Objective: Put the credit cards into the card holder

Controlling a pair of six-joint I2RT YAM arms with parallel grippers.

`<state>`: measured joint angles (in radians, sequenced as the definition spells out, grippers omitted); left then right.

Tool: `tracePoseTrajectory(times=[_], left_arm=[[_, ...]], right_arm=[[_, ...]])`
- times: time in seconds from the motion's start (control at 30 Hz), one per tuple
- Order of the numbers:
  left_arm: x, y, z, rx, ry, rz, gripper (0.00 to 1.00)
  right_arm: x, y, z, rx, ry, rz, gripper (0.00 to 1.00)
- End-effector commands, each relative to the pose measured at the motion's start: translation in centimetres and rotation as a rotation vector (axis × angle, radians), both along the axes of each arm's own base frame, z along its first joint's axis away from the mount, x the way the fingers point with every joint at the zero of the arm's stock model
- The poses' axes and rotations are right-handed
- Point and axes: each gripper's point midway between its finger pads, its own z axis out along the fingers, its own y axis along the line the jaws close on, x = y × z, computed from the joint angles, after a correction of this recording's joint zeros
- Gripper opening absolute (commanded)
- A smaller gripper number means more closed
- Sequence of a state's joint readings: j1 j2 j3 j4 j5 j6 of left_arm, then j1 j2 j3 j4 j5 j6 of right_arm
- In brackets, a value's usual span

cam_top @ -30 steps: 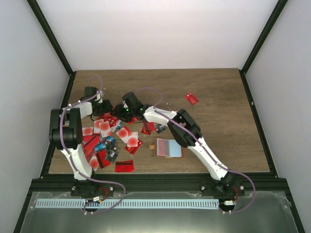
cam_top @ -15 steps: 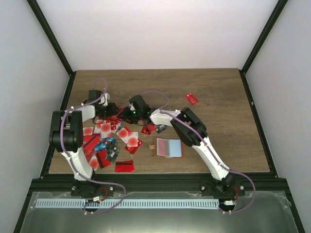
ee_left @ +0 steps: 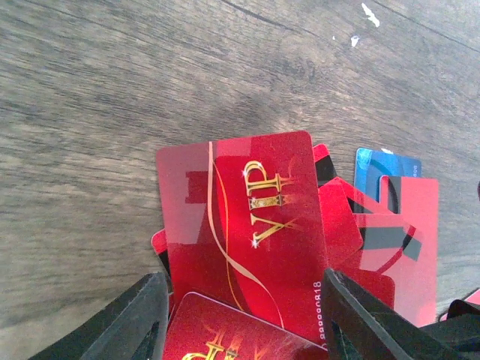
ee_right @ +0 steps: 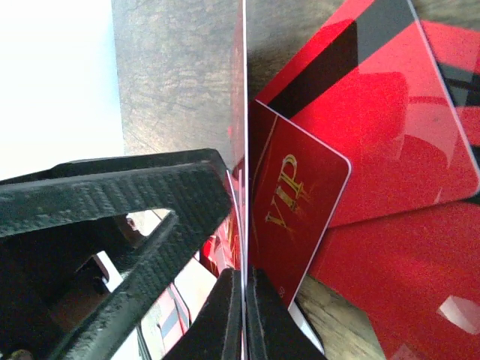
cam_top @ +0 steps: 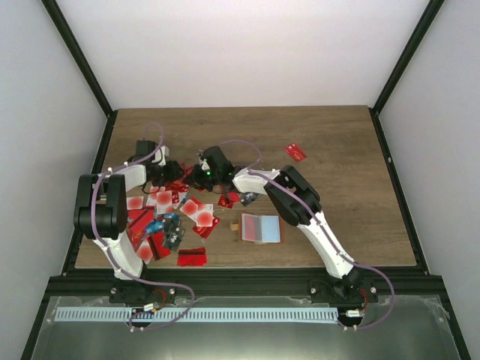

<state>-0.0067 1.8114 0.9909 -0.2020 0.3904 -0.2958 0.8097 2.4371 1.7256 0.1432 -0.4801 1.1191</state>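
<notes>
Red, white and blue credit cards lie in a heap at the table's left. The card holder lies open right of the heap, pink and blue panels up. Both grippers meet at the heap's far edge. My right gripper is shut on a thin card, seen edge-on, beside a tilted red VIP card. My left gripper stands wide around a raised red VIP card that spans its fingers, above another red VIP card.
One red card lies alone at the back right of the table. A blue card pokes out of the heap beside the left gripper. Black frame rails border the wooden table.
The right gripper has closed onto a card, and its arm has shifted a little to the right. The left gripper has kept its width and edged toward the right one.
</notes>
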Motion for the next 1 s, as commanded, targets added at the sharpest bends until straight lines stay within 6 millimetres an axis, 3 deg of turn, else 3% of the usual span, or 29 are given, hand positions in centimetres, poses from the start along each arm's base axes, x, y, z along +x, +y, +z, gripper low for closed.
tracePoseTrajectory(times=[0.0, 0.2, 0.4, 0.6, 0.73, 0.87, 0.97], left_arm=[[-0.4, 0.4, 2.3, 0.016, -0.024, 0.039, 0.59], [-0.2, 1.3, 6.4, 0.053, -0.109, 0.089, 0.60], [-3.3, 0.4, 8.6, -0.021, -0.173, 0.095, 0.61], [-7.2, -2.7, 12.0, -0.189, -0.303, 0.000, 0.61], [-9.3, -5.0, 13.1, -0.333, -0.389, -0.091, 0.63], [-10.7, -7.4, 14.2, -0.531, -0.427, -0.189, 0.63], [-11.1, -8.2, 15.1, -0.603, -0.451, -0.220, 0.59]], right_arm=[[-0.7, -0.9, 1.8, -0.013, 0.012, 0.025, 0.01], [-1.3, -3.3, 5.0, -0.027, -0.036, 0.017, 0.01], [-3.9, -7.1, 6.8, -0.007, -0.123, 0.037, 0.01], [-6.4, -10.0, 9.6, 0.045, -0.306, 0.135, 0.01], [-7.9, -12.1, 11.5, 0.124, -0.376, 0.211, 0.01], [-9.3, -12.7, 13.0, 0.184, -0.402, 0.286, 0.01], [-10.2, -12.5, 14.1, 0.233, -0.406, 0.333, 0.01]])
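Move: The right hand already has two VIP cards pinched at the edge of the pile; the open card holder lies about 17 cm back and 24 cm to its right, some 4 cm lower. The striped red cards lie 3 cm ahead and 3 cm right, the spotted white cards 11 cm back and 2 cm right, and the dark card 7 cm back and 18 cm right. From the half-open left hand, the VIP cards are just 2 cm ahead and 2 cm right, about 1 cm lower. The right hand keeps its shut pinch on the VIP cards and carries them up and away from the pile towards the card holder's side, about 13 cm to the right, 11 cm up and 8 cm back, its fingertips tipping up as it goes. The left hand, still half open and empty, first rises straight up some 8 cm out of the pile, then draws back about 10 cm and swings some 6 cm right after the cards, rolling its left side down and tipping its fingers up by roughly 30 degrees in all. ##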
